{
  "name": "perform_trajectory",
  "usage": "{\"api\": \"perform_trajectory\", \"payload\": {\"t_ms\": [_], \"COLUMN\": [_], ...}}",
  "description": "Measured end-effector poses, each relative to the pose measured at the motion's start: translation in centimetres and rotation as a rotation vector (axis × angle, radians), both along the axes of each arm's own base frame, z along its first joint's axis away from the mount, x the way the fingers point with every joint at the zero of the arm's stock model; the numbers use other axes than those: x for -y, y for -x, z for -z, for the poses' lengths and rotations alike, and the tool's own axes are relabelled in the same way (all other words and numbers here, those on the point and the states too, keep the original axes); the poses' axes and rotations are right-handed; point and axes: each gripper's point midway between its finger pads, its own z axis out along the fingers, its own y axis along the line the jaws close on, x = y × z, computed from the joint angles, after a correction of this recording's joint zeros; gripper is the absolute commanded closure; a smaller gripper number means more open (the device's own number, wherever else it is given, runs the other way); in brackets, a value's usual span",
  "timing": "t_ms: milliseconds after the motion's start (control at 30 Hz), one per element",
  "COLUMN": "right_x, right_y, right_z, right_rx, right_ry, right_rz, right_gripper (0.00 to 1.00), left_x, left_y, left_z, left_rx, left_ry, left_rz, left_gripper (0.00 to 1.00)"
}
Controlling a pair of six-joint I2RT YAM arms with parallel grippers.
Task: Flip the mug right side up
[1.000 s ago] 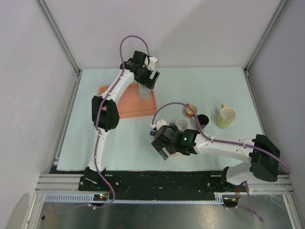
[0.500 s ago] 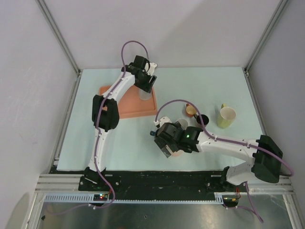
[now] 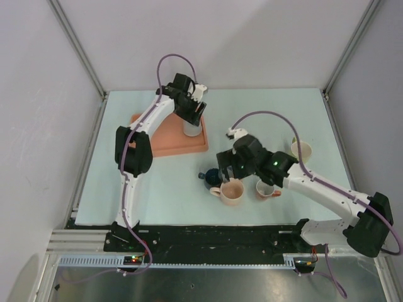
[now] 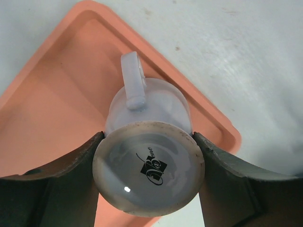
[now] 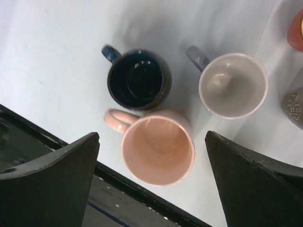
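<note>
A pale grey mug [image 4: 149, 170] stands upside down in the corner of an orange tray [image 4: 57, 94], base up with a black logo and the handle pointing away. My left gripper [image 4: 148, 137] is shut on it, both dark fingers pressed against the sides of its base. From above, the mug [image 3: 191, 128] shows just under the left gripper [image 3: 192, 116] at the tray's [image 3: 164, 141] far right corner. My right gripper [image 5: 152, 136] hangs open above a group of upright mugs, holding nothing; in the top view the right gripper [image 3: 234, 171] is near mid-table.
Below the right gripper stand a pink mug [image 5: 158, 146], a dark blue mug [image 5: 138, 79] and a grey-white mug [image 5: 233, 85], close to the table's black front edge [image 5: 71, 189]. A yellow mug [image 3: 301, 150] lies at the right.
The left fingers have closed in onto the mug's base. The right arm has swung back and to the right, uncovering the pink mug near the front edge.
</note>
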Motion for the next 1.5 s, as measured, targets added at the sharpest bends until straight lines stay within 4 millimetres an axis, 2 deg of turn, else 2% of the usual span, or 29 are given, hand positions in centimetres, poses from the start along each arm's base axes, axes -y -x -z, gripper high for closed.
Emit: {"api": "perform_trajectory", "payload": {"t_ms": [133, 333, 433, 567, 700, 800, 967, 1133, 1267, 1367, 1500], "right_x": [0.6, 2.7, 3.4, 2.7, 1.1, 0.0, -1.4, -3.3, -5.6, -6.4, -6.7], "right_y": [-2.8, -7.8, -9.8, -12.3, -15.1, -16.5, -16.7, -15.8, -14.3, -13.7, -13.5], "right_z": [-2.0, -5.8, -7.7, -11.2, -14.9, -16.6, -17.3, -17.6, -19.5, -21.2, -22.6], "right_rx": [-0.026, 0.003, 0.020, 0.047, 0.070, 0.072, 0.013, -0.028, -0.022, 0.009, 0.044], "right_ry": [-0.162, -0.381, -0.444, -0.524, -0.593, -0.628, -0.717, -0.823, -0.905, -0.951, -1.001], "right_rz": [0.098, 0.280, 0.343, 0.370, 0.362, 0.342, 0.260, 0.157, 0.042, -0.019, -0.056], "right_gripper": [0.01, 0.05, 0.06, 0.07, 0.08, 0.07, 0.02, 0.01, 0.01, 0.01, 0.09], "left_x": [0.3, 0.5, 0.4, 0.1, -0.3, -0.7, -1.1, 0.0, 1.2, 2.0, 2.7], "left_y": [1.6, 4.9, 6.4, 7.9, 8.5, 8.9, 9.6, 10.0, 11.1, 12.5, 14.5], "left_z": [-2.8, -8.4, -10.0, -11.4, -12.6, -13.7, -16.6, -21.6, -25.7, -28.3, -31.1], "left_rx": [0.021, 0.121, 0.162, 0.214, 0.282, 0.344, 0.424, 0.477, 0.497, 0.497, 0.487], "left_ry": [0.051, 0.116, 0.130, 0.121, 0.084, 0.049, 0.041, 0.169, 0.304, 0.400, 0.499], "left_rz": [0.083, 0.264, 0.347, 0.444, 0.525, 0.585, 0.619, 0.576, 0.552, 0.549, 0.557], "left_gripper": [1.00, 1.00, 1.00, 1.00, 1.00, 1.00, 1.00, 1.00, 1.00, 1.00, 1.00]}}
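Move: The left hand already grips the upside-down mug over the orange tray, whose middle lies about 9 cm to its left and 1 cm back, some 6 cm below; the right gripper is roughly 28 cm back, 12 cm right and 6 cm higher. From the empty right hand the mug is about 28 cm ahead, 12 cm left, 8 cm down; the pink mug sits 4 cm back, straight below, the blue mug 3 cm ahead and 6 cm left, the grey cup 8 cm ahead and 3 cm right, all about 10 cm down. Left raises the gripped mug about 30 cm and back, tilting; open right rises forward towards it, rolling. ##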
